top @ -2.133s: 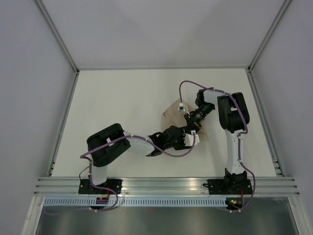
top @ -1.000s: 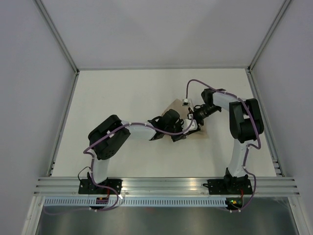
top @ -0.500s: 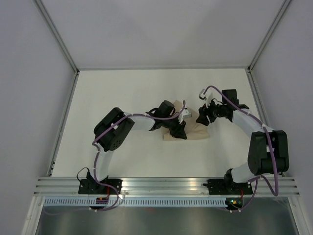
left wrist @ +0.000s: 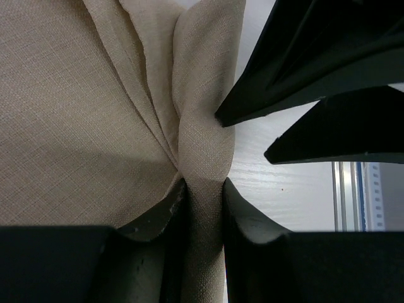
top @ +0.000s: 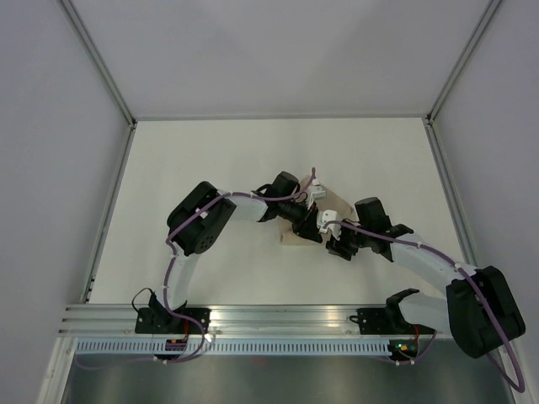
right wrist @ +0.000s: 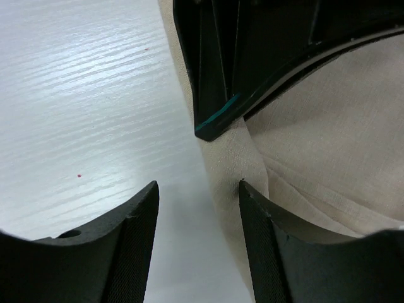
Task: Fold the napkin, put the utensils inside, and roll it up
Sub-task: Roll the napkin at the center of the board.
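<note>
The tan napkin lies mid-table, mostly covered by both wrists. In the left wrist view the napkin is bunched into a rolled ridge along its edge, and my left gripper is shut on that ridge. From above, my left gripper sits on the napkin's near right part. My right gripper is right beside it. In the right wrist view, my right gripper stands open over the same rolled edge of the napkin. Its right finger touches the cloth; its left finger is over bare table. The utensils are hidden.
The white table is boxed in by pale walls with metal posts at the back corners. An aluminium rail runs along the near edge by the arm bases. The two grippers almost touch each other.
My right arm has swung from the napkin's far right side round to its near side, beside the left gripper, and its jaws have opened wider. The left gripper still holds the cloth.
</note>
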Controlling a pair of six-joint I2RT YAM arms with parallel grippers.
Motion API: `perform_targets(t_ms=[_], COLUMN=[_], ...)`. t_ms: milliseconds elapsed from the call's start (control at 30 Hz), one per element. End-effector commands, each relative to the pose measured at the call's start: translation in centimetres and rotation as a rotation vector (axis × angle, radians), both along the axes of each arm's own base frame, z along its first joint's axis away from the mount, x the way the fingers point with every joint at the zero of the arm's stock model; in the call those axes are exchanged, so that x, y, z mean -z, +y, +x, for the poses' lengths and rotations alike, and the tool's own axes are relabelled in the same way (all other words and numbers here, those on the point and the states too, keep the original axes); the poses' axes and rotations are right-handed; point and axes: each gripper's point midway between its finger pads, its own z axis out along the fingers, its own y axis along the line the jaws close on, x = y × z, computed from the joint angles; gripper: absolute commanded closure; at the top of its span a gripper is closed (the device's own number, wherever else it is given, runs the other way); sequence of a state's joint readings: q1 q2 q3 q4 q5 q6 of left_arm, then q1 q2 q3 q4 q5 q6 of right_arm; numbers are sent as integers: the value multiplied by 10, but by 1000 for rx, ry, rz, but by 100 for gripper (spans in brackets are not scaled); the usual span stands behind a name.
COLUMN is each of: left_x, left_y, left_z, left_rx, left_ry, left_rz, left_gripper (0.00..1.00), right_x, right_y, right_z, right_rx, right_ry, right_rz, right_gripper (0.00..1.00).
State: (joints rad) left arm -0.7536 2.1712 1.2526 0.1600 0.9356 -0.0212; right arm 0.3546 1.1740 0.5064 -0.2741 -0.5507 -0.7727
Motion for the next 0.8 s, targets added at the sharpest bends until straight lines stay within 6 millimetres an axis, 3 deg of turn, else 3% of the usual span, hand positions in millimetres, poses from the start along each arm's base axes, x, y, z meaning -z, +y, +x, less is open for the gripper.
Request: perform_targets(t_ms=[0, 467, 567, 633, 767], left_x=[65, 66, 61, 59, 59], left_y=[32, 35, 33, 33, 33], left_z=[-32, -31, -29, -27, -24], left_rx=[-31, -22, -20, -9, -25], left_ry=[189, 218, 227, 206, 200], left_rz=[225, 287, 294, 292, 302], left_gripper=[98, 98, 98, 98, 88], right_x=[-1, 29, 37, 39, 42], right_y=[0, 8, 10, 11, 12], right_z=[22, 17, 17, 19, 17], right_rx=[2, -84, -110, -116, -120], right_ry=[-139, -180, -151, -140, -92], right_rz=[-62, -198, -241, -255, -261], right_gripper=[41, 44, 57, 73, 91])
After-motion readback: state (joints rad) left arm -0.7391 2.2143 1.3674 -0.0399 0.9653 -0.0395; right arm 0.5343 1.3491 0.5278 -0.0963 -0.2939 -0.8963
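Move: The free stretch of the napkin roll that my right hand goes for lies about 3 cm ahead of it, 2 cm to its left and 3 cm below. My left fingers are already shut on the roll, some 3 cm further left along it, so from that hand the free stretch is 3 cm to the right. The flat napkin body spreads about 9 cm ahead and 4 cm left of my right hand, 4 cm below. With my left hand holding its pinch on the roll in place, tilting only slightly, I bring my right hand down, forward and a bit left, about 4 cm in all, onto the free stretch beside the left fingertips. It rolls and tips some 15 degrees on the way. Late on I close the half-open right fingers, pinching the roll between the pads. ##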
